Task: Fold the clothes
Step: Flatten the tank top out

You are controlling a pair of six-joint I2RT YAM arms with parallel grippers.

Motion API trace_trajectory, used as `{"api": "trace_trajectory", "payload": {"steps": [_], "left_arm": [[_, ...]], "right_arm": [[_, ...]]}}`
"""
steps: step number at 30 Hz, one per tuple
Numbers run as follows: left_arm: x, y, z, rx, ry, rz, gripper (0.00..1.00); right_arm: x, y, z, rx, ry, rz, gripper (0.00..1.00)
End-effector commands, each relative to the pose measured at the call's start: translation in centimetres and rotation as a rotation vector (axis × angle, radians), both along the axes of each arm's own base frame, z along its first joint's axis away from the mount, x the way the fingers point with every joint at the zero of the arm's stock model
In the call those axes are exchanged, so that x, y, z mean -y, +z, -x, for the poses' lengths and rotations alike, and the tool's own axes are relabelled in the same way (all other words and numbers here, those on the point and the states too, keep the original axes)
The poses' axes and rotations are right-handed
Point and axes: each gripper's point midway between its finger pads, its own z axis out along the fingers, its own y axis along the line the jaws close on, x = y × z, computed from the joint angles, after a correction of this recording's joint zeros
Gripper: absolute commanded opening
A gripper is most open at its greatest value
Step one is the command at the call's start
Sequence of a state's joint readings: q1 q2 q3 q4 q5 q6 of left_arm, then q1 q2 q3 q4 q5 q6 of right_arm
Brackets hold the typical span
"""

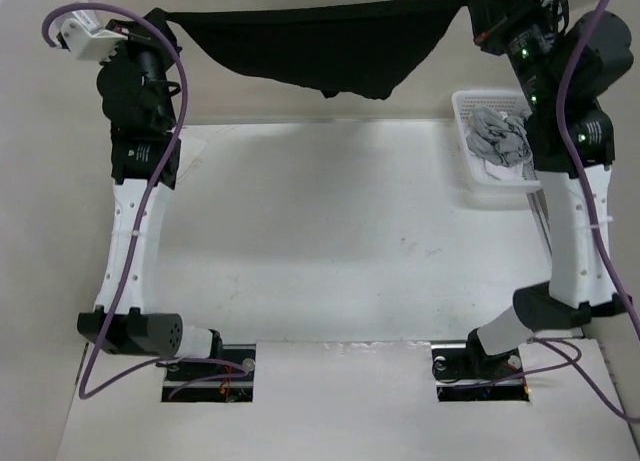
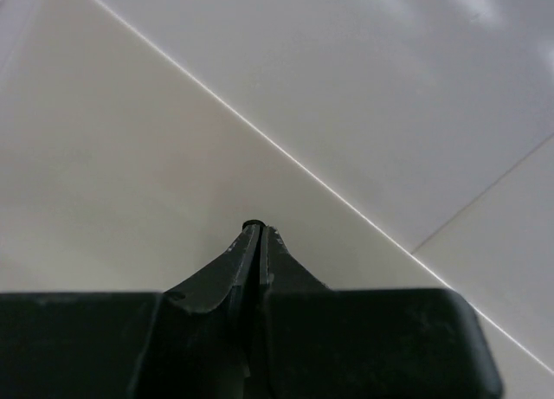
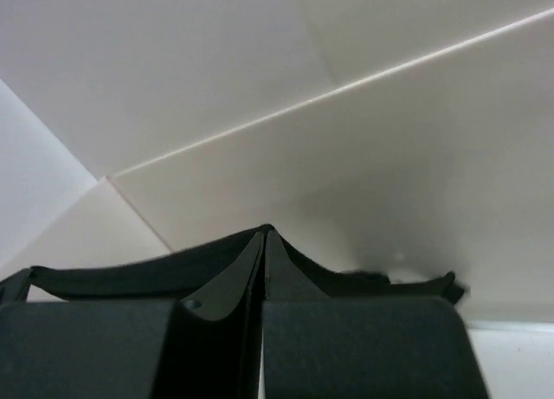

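Note:
The clothes (image 1: 320, 41), one large black garment, hang stretched in the air across the far side of the table. Their top edge runs almost straight between my two grippers and the middle sags in a curve. My left gripper (image 1: 168, 19) is shut on the left corner, my right gripper (image 1: 478, 6) on the right corner. In the left wrist view the left gripper (image 2: 260, 228) has its jaws pressed together, with only a small black bit showing at the tip. In the right wrist view the right gripper (image 3: 264, 232) is shut too, and black fabric (image 3: 104, 282) spreads to both sides behind it.
A white basket (image 1: 470, 176) stands at the right edge of the table, partly behind my right arm, with grey garments (image 1: 498, 136) piled in it. The white table (image 1: 330, 221) lies below the hanging garment. Both wrist views face pale wall panels.

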State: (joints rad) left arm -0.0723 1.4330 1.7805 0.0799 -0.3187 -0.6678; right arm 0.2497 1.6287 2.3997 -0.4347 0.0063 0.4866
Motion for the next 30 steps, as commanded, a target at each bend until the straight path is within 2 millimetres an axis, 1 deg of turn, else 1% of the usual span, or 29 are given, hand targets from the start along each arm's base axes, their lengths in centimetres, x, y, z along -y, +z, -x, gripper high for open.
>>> {"api": "trace_trajectory", "payload": {"steps": [1, 3, 4, 6, 8, 9, 10, 11, 13, 14, 15, 16, 17, 18, 19, 21, 23, 25, 27, 29, 30], "left_arm": [[-0.3, -0.5, 1.4, 0.016, 0.004, -0.006, 0.02], [-0.3, -2.7, 2.0, -0.015, 0.012, -0.002, 0.02], [-0.1, -4.2, 2.3, -0.034, 0.008, 0.003, 0.02], [0.4, -8.0, 3.2, -0.081, 0.008, 0.016, 0.02], [0.6, -12.8, 4.6, -0.141, 0.022, 0.031, 0.02], [0.6, -15.4, 5.3, -0.175, 0.026, 0.037, 0.02], [0.7, -18.4, 6.3, -0.216, 0.028, 0.047, 0.02], [0.9, -20.7, 7.0, -0.247, 0.023, 0.06, 0.02], [1.1, -27.1, 9.3, -0.334, 0.015, 0.076, 0.02], [1.2, -29.9, 10.5, -0.379, 0.009, 0.085, 0.02], [1.3, -33.0, 12.0, -0.441, 0.001, 0.092, 0.02], [1.3, -35.1, 13.3, -0.489, 0.001, 0.087, 0.02], [1.3, -36.6, 14.2, -0.529, -0.004, 0.082, 0.02], [1.2, -38.3, 15.4, -0.572, -0.007, 0.073, 0.02], [1.0, -39.7, 16.6, -0.607, -0.005, 0.072, 0.02], [0.7, -41.9, 18.7, -0.674, -0.013, 0.067, 0.02], [1.0, -43.8, 20.6, -0.738, -0.04, 0.093, 0.02], [1.1, -44.9, 21.9, -0.778, -0.05, 0.119, 0.02], [1.4, -44.6, 22.5, -0.775, -0.073, 0.14, 0.02], [1.4, -43.3, 22.4, -0.743, -0.075, 0.146, 0.02], [1.5, -42.5, 21.9, -0.72, -0.073, 0.146, 0.02]], "right_arm": [[0.0, -3.4, -0.2, -0.07, 0.0, 0.023, 0.0], [0.3, -6.7, 0.4, -0.111, -0.012, 0.036, 0.0], [0.4, -8.3, 1.0, -0.128, -0.015, 0.044, 0.0], [0.2, -12.8, 2.6, -0.186, -0.009, 0.055, 0.0], [-0.5, -17.9, 4.7, -0.238, 0.017, 0.065, 0.0], [-0.8, -20.6, 6.0, -0.269, 0.032, 0.065, 0.0], [-1.3, -23.4, 7.1, -0.306, 0.047, 0.057, 0.0], [-1.7, -25.4, 8.1, -0.333, 0.065, 0.051, 0.0], [-3.3, -30.7, 10.9, -0.407, 0.129, 0.06, 0.0], [-4.0, -33.2, 12.2, -0.446, 0.156, 0.061, 0.0], [-5.2, -36.2, 14.2, -0.498, 0.208, 0.059, 0.0], [-6.3, -38.8, 15.9, -0.547, 0.257, 0.063, 0.0], [-6.9, -40.7, 17.2, -0.586, 0.289, 0.072, 0.0], [-7.6, -42.9, 18.8, -0.641, 0.326, 0.075, 0.0], [-8.0, -45.1, 20.5, -0.696, 0.358, 0.076, 0.0], [-8.8, -48.2, 23.7, -0.787, 0.415, 0.065, 0.0], [-9.3, -50.0, 26.5, -0.843, 0.466, 0.064, 0.0], [-9.5, -50.7, 28.5, -0.884, 0.491, 0.052, 0.0], [-9.7, -50.4, 29.7, -0.892, 0.502, 0.058, 0.0], [-9.8, -50.0, 29.9, -0.886, 0.486, 0.076, 0.0], [-9.6, -49.8, 29.1, -0.874, 0.448, 0.083, 0.0]]}}
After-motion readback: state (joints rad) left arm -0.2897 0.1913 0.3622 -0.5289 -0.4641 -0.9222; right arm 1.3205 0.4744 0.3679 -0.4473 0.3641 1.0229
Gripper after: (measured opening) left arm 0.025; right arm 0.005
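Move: The tank top already hangs by its hem between my raised hands, sloping ahead of me: its middle is about 15 cm ahead, 26 cm below, and 27 cm inward of either hand. I take the hem to the bare near side of the table: from my left hand about 22 cm back and 57 cm down, from my right some 31 cm back, 10 cm left and 61 cm down. The basket stands about 22 cm ahead and 30 cm right of my right hand; the white cloth is roughly 15 cm ahead and 14 cm left of my left. I swing both hands down hard and fast, then draw them back towards the table's near side, laying the tank top out in front of me. My left sinks some 43 cm and comes back about 20; my right drops about 50 cm, comes back 30 and slides 10 cm left. Both wrists tip downward, 40 to 50 degrees, the right also turning counter-clockwise, while the fingers stay shut on the hem corners. ##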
